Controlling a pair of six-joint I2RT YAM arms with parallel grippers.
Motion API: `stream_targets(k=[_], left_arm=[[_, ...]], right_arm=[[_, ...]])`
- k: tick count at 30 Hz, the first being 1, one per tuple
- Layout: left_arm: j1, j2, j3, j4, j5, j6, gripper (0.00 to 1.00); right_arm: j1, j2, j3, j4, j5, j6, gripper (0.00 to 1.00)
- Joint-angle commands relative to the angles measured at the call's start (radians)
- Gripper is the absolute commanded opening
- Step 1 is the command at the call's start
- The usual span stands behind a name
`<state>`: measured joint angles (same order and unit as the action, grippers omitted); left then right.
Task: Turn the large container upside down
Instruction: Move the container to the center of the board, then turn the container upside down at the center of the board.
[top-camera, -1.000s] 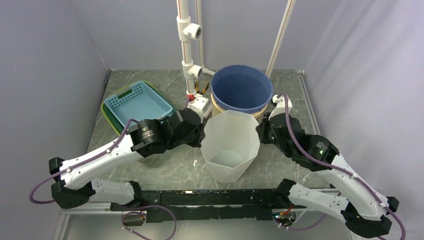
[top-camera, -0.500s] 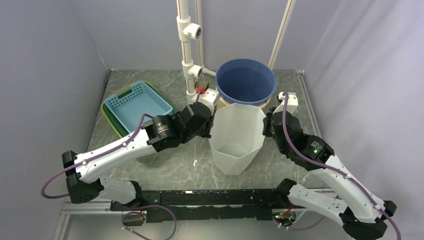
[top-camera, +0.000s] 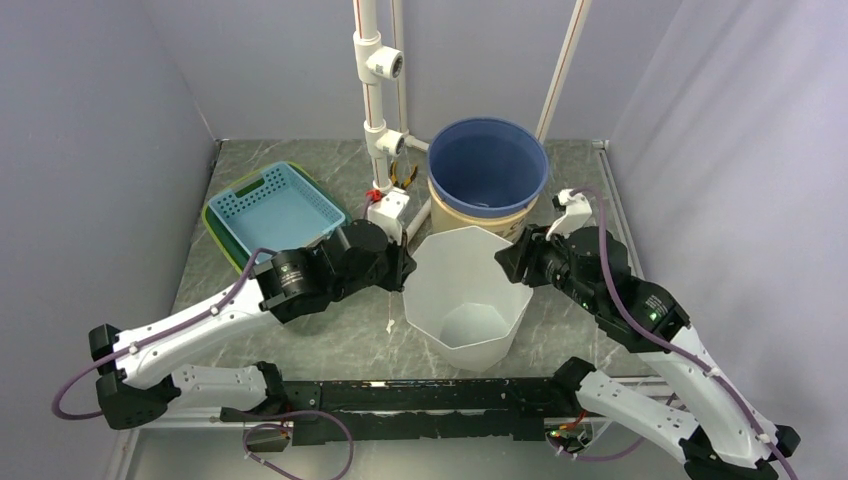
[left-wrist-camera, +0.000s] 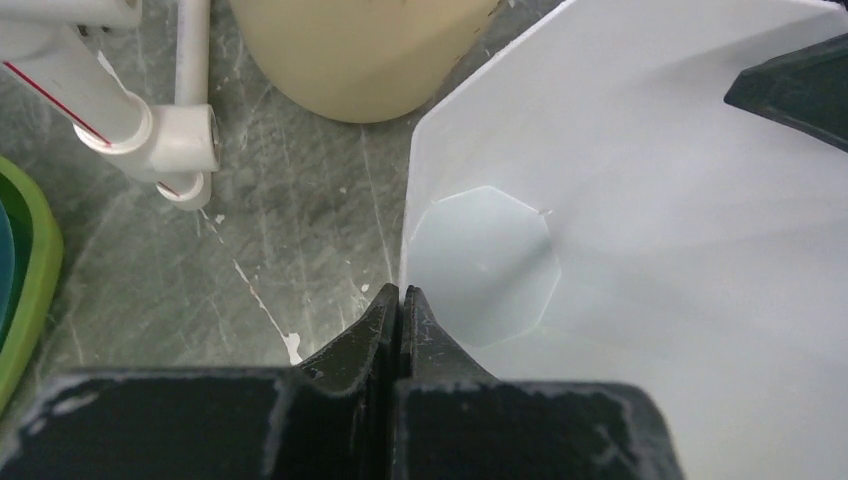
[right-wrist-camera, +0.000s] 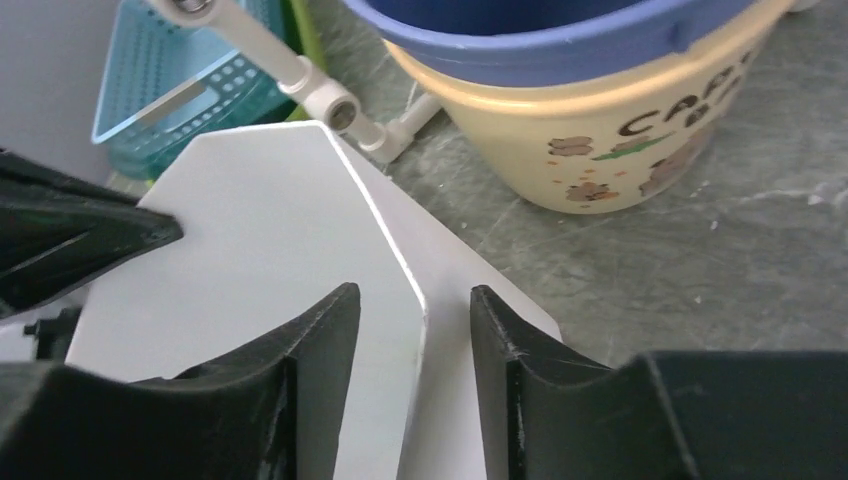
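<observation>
The large container (top-camera: 465, 300) is a white faceted bin standing mouth up in the middle of the table. My left gripper (top-camera: 405, 268) is shut on its left rim; in the left wrist view the fingertips (left-wrist-camera: 400, 292) pinch the thin wall (left-wrist-camera: 620, 200), one finger inside and one outside. My right gripper (top-camera: 510, 262) is at the opposite rim, open. In the right wrist view its jaws (right-wrist-camera: 415, 291) straddle the rim edge (right-wrist-camera: 270, 230) with a gap on both sides, touching nothing.
A cream bucket with a blue rim (top-camera: 488, 170) stands just behind the bin. A teal basket in a green tray (top-camera: 275, 208) sits at the back left. A white pipe stand (top-camera: 375, 110) rises between them. Walls close in on the left, right and back.
The right gripper has opened and let go of the rim. The bin has shifted nearer and slightly left, away from the bucket, with the left gripper still holding it.
</observation>
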<state>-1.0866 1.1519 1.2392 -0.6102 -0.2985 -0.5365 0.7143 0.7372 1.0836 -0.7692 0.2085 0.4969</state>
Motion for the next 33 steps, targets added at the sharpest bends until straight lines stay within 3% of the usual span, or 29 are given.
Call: stream_targets(k=[1,8,15,20,27,33], left_arm=[[-0.007,-0.022,-0.039,-0.058,0.054,-0.072,0.03],[-0.008,-0.094,-0.172,-0.06,-0.038,-0.175,0.03],[-0.008,-0.22,-0.369,-0.052,-0.141,-0.294,0.03],[-0.008,-0.304,-0.48,-0.019,-0.16,-0.344,0.03],[-0.007,-0.34,-0.58,-0.026,-0.135,-0.402,0.03],[-0.007,-0.327,-0.622,-0.034,-0.109,-0.488,0.03]], right_arm=[[0.001,-0.029,-0.005,0.046,-0.154,0.027,0.5],[0.001,-0.082,-0.05,0.101,-0.204,0.044,0.74],[0.001,-0.186,-0.06,0.208,-0.279,0.067,0.88],[0.001,-0.198,-0.087,0.304,-0.407,0.055,0.94],[0.001,-0.199,-0.128,0.177,-0.24,-0.044,0.94],[0.002,-0.215,-0.212,0.193,-0.33,-0.137,0.94]])
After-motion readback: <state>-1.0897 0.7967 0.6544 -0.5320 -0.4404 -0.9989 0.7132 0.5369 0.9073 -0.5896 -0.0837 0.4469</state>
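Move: The large white container, mouth up, hangs by its left rim from the closed left fingers, its middle about 13 cm right, 4 cm back and 9 cm below them. From the half-open right fingers, with the rim still between them, its middle is 7 cm left, 4 cm back and 10 cm down. The beige bucket stands roughly 19 cm ahead, 5 cm left and 14 cm below the right hand. The pipe stand's foot is some 9 cm ahead, 3 cm left and 24 cm below the left hand. The container's left rim stays pinched in the left fingers, which carry it down about 13 cm and some 8 cm left, slow at first, turning counter-clockwise and tipping down by some 25 degrees. The right fingers open wide off the other rim; that hand backs off and rises about 6 cm, then sinks again to end spread over the container's side wall, contact not visible. ##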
